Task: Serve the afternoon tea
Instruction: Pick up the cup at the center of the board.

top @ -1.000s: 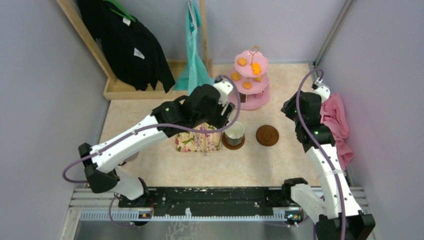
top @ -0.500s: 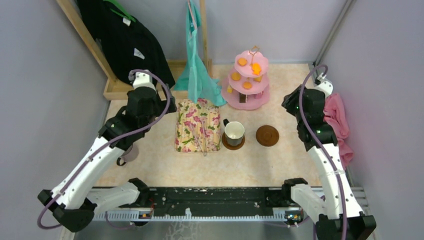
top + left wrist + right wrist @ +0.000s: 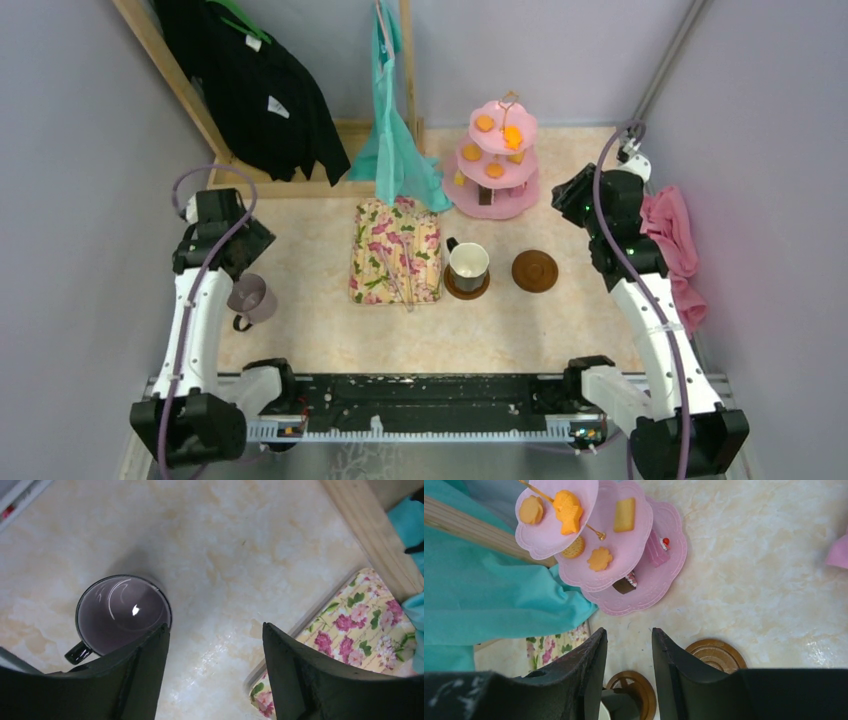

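The pink three-tier stand (image 3: 497, 160) with a gold loop stands at the back, holding orange (image 3: 566, 510), yellow (image 3: 624, 514), pink (image 3: 655, 552) and brown (image 3: 625, 583) snacks. A cream mug (image 3: 468, 265) sits on one brown saucer (image 3: 467, 289); the other saucer (image 3: 535, 271) beside it is bare. The mauve-grey mug (image 3: 250, 297) stands on the table at far left. My left gripper (image 3: 228, 250) hovers just behind it, open and holding nothing; in the left wrist view the mug (image 3: 122, 612) lies left of the fingers. My right gripper (image 3: 572, 203) hangs open and empty right of the stand.
A floral tray (image 3: 396, 250) lies left of the cream mug. A teal cloth (image 3: 395, 140) hangs over its far end from a wooden rack (image 3: 260, 180), which also carries a black garment (image 3: 250, 80). A pink cloth (image 3: 672, 240) drapes at the right wall.
The left arm swung from over the cream mug back to the far left, above the mauve-grey mug; its jaws widened, then narrowed a little. The right arm barely shifted.
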You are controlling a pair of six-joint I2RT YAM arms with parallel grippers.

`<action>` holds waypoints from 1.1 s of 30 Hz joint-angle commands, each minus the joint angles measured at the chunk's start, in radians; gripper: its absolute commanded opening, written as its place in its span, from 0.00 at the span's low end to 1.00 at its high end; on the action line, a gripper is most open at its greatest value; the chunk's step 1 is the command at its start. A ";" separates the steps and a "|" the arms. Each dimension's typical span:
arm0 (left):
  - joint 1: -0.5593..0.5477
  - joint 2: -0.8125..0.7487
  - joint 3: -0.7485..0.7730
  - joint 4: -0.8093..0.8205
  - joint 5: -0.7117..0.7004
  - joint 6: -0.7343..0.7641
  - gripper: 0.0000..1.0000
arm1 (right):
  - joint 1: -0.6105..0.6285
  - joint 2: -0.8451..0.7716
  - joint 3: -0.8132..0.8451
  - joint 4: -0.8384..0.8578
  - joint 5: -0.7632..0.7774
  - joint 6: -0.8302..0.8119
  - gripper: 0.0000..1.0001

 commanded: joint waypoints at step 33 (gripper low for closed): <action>0.283 0.149 -0.164 0.020 0.240 0.099 0.72 | -0.004 0.019 -0.042 0.109 -0.072 -0.014 0.39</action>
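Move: The grey cup stands about 8 cm back and 4 cm to the left of the left hand, its middle some 14 cm below the fingers. On the other side, the flowered board lies about 25 cm to this hand's right, level with it, and the wooden rail is roughly 13 cm ahead and 5 cm right, both far below. From the right hand, the grey cup is some 59 cm left, 18 cm back and 22 cm down. Down and back, the left hand sinks roughly 10 cm onto the grey cup while drawing back about 4 cm and ending a couple of centimetres farther left; the descent slows near the rim. The wrist tips the fingers more steeply downward by about 15 degrees and leans over to its left, and they stay open, coming to straddle the cup's front-right rim without closing. ##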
